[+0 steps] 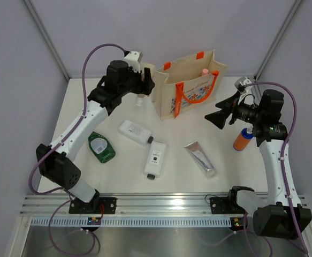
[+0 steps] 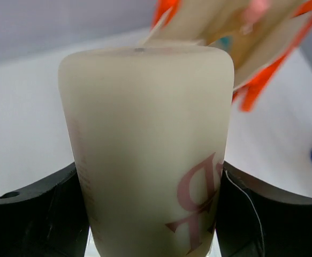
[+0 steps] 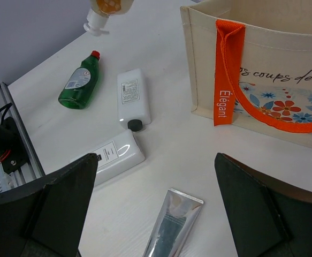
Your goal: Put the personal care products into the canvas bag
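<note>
My left gripper (image 1: 144,80) is shut on the beige bottle (image 2: 147,139), holding it off the table just left of the canvas bag (image 1: 190,85); its white cap (image 1: 139,100) points down. A pink cap (image 1: 204,71) shows inside the bag. On the table lie the green bottle (image 1: 101,146), two white bottles (image 1: 135,131) (image 1: 155,159) and the silver tube (image 1: 200,158). The orange blue-capped bottle (image 1: 243,139) stands at the right. My right gripper (image 1: 220,115) hangs open and empty right of the bag, above the silver tube (image 3: 172,230).
The bag's orange handle (image 3: 225,80) hangs over its printed side. Grey walls enclose the table at the back and sides. An aluminium rail (image 1: 161,203) with both arm bases runs along the near edge.
</note>
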You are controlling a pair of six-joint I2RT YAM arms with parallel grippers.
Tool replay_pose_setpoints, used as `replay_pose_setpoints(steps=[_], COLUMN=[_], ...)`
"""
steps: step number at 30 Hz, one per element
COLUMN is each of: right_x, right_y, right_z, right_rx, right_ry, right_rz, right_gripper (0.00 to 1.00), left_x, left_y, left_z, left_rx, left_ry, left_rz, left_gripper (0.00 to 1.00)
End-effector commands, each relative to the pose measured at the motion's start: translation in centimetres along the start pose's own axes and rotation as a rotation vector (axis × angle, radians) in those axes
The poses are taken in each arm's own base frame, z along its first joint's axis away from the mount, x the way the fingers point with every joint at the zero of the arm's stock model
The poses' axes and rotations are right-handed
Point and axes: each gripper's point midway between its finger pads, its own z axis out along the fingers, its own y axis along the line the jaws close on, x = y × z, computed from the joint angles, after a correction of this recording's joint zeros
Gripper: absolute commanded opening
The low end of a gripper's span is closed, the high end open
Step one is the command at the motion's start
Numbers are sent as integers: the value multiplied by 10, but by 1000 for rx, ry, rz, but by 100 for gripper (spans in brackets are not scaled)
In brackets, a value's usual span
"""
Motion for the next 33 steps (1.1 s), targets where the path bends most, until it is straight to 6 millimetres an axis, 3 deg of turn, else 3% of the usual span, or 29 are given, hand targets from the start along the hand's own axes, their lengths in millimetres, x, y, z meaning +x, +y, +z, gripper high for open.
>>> replay_pose_setpoints(steps=[1, 3, 4, 5, 6, 8, 11, 14, 15, 17, 18, 20, 24, 29, 33], right_x=[-14, -14, -15, -16, -17, -18, -21, -23, -24, -25, -25, -25, -25, -22, -22], right_y=[6, 5, 5, 5, 6, 3, -1, -7, -7, -10, -10, -12, -14, -15, -17], right_z=[-6, -8, -8, -9, -10, -13, -19, -25, -27, -29, -30, -32, -32, -31, -31], right_rx=[-11, -5, -4, 1, -1, 11, 37, 64, 67, 77, 78, 86, 89, 80, 86], right_ry=[-45, -48, -51, -52, -56, -68, -84, -94, -98, -101, -102, -104, -104, -98, -97], right_rz=[-48, -47, -51, -47, -46, -40, -41, -36, -39, -34, -34, -30, -28, -13, -9], right_gripper=[99, 99, 99, 100, 100, 100, 99, 99, 99, 100, 99, 100, 100, 99, 99], left_x=[-135, -168, -174, -177, -206, -219, -238, -244, -242, -241, -230, -222, -187, -141, -116], left_y=[-72, -93, -104, -110, -120, -138, -161, -170, -172, -176, -176, -178, -178, -162, -151], left_z=[-58, -66, -64, -45, -55, -43, -5, 3, 18, 28, 46, 57, 88, 123, 141], left_rx=[197, 238, 268, 280, 298, 361, 410, 446, 457, 478, 489, 506, 520, 462, 426], left_ry=[-463, -587, -606, -614, -694, -734, -846, -950, -952, -983, -966, -949, -844, -695, -619], left_rz=[242, 273, 308, 311, 313, 339, 380, 393, 399, 402, 393, 386, 401, 443, 506], left_gripper=[0, 0, 0, 0, 0, 0, 0, 0, 0, 0, 0, 0, 0, 1, 9])
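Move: My left hand already holds the pale bottle nozzle-down. The canvas bag's middle lies about 15 cm ahead, 20 cm to the right and 16 cm below it. The pink-capped bottle already stands in the bag, some 15 cm ahead and 27 cm to the right of this hand. On the table, a white bottle lies about 8 cm back and 3 cm left. From my right hand the bag is roughly 27 cm ahead and 8 cm left. I swing the pale bottle in my left hand up nearly 18 cm and some 20 cm right, then forward over the bag's rim and straight back down about as far into its mouth. On the way I tip the fingers up some 30 degrees and turn them clockwise, keeping my grip. My empty, open right hand eases a few centimetres to the right. ##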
